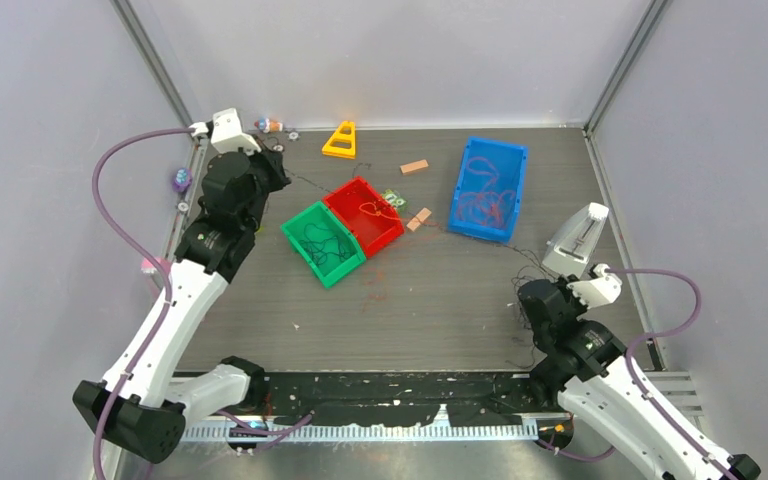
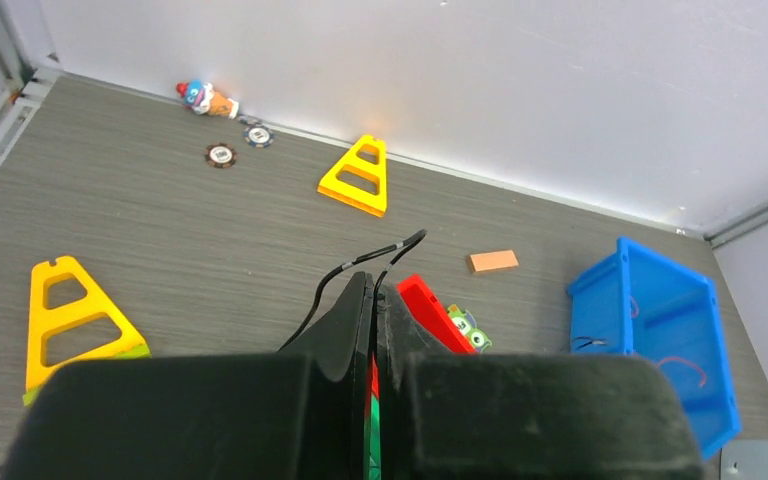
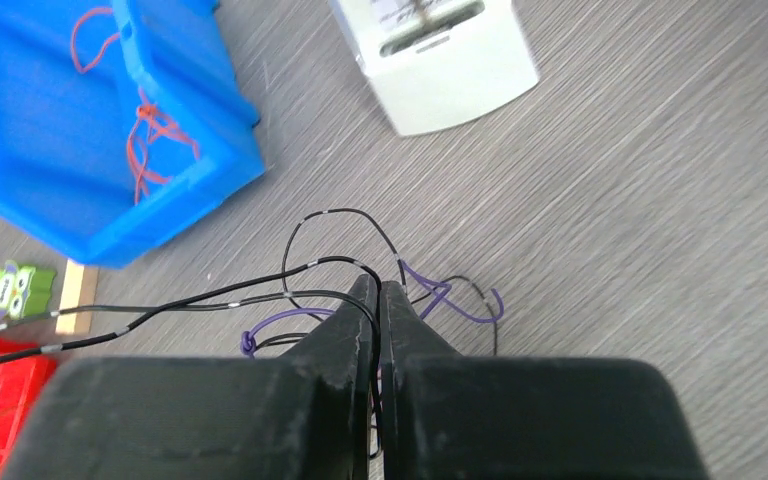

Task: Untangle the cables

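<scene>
Thin black cables [image 1: 312, 183] run across the table from my left gripper [image 1: 276, 170] toward the right. My left gripper [image 2: 374, 284] is shut, and a black cable [image 2: 352, 264] loops out of its tips. My right gripper [image 3: 379, 284] is shut on a black cable [image 3: 312, 265] that passes down between its fingers. A purple cable [image 3: 457, 307] and more black loops lie tangled around the tips. In the top view the right gripper [image 1: 524, 303] sits low over that tangle [image 1: 530, 266]. Orange-red cables lie in the blue bin [image 1: 487, 192] and the red bin [image 1: 372, 211]; dark ones are in the green bin [image 1: 322, 241].
A white box [image 1: 580, 236] stands just beyond the right gripper. A yellow triangular stand [image 1: 341, 140] is at the back, and a second one [image 2: 66, 318] lies left of the left gripper. Two wooden blocks [image 1: 414, 167] and a green owl toy [image 1: 392, 198] sit near the bins.
</scene>
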Robot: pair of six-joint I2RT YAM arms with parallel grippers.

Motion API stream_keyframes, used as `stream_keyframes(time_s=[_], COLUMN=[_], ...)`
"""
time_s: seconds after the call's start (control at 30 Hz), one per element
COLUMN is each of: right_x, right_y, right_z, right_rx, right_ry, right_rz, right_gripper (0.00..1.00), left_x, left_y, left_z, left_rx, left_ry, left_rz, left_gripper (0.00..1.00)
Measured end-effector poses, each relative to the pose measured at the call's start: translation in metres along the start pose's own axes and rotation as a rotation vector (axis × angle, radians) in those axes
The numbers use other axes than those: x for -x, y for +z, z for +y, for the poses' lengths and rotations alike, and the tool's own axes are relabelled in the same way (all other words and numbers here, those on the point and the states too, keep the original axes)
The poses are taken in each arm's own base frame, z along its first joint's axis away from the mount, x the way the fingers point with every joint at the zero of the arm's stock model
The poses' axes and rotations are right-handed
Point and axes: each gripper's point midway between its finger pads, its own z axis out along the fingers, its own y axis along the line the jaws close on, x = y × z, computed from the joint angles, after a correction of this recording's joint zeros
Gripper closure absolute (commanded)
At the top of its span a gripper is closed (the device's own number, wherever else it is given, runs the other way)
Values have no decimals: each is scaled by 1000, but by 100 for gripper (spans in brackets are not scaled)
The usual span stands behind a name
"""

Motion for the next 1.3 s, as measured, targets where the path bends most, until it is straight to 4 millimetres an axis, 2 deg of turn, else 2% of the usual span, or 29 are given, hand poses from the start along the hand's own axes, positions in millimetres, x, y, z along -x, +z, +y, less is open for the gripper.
stream_keyframes(time_s=[0.1,0.17,0.2,0.23,0.27,0.33,0.4,0.57,0.63,0.83,0.93,1.07,1.2,1.3], right_x=[13,16,16,15,13,7,-3,-34,-52,-100,-113,-124,-137,-153], right_y=[-2,-3,-3,-3,-4,-6,-11,-31,-36,-37,-39,-54,-69,-70], right_z=[-5,-6,-5,-1,5,22,47,111,139,198,226,272,298,307], right_rx=[-23,-23,-16,1,32,119,262,622,748,962,1045,1201,1301,1325], right_ry=[-25,-52,-81,-110,-140,-201,-272,-470,-560,-722,-756,-768,-766,-769], right_rz=[-43,-52,-48,-40,-23,18,66,162,214,316,334,323,325,354], right_gripper=[93,78,57,42,22,9,4,3,3,2,2,3,7,7], left_x=[-1,-5,-7,-9,-11,-13,-15,-15,-14,-5,-1,2,1,3], left_y=[0,-1,-2,-3,-3,-3,-4,-7,-9,-18,-22,-24,-25,-25], left_z=[6,9,10,10,9,4,-4,-20,-24,-29,-30,-30,-33,-36], left_rx=[31,38,37,33,23,-5,-51,-143,-168,-199,-208,-214,-228,-241], left_ry=[-15,-18,-18,-17,-16,-17,-21,-36,-39,-42,-43,-42,-42,-42], left_rz=[-4,1,5,10,16,24,34,35,34,14,3,-5,1,4], left_gripper=[100,100,100,100,100,100,100,100,100,100,100,100,100,100])
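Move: About 34 cm to the right hand's left, 6 cm farther out and 10 cm below lies the orange cable. From this hand, the red bin is some 38 cm left and 20 cm ahead, the green bin 46 cm left and 14 cm ahead; the purple-black tangle hangs and lies below, about 6 cm to its left. From the left hand, the orange cable is roughly 22 cm right, 11 cm back and 33 cm below. Opening wide after a slight lift, the right hand lets go of the black cable it held, then sweeps some 33 cm left and 10 cm forward over the table to the orange cable, turning nearly 90 degrees counter-clockwise and ending a little higher, open and empty. The left hand keeps its black cable pinched high up, easing a few centimetres right and back. ##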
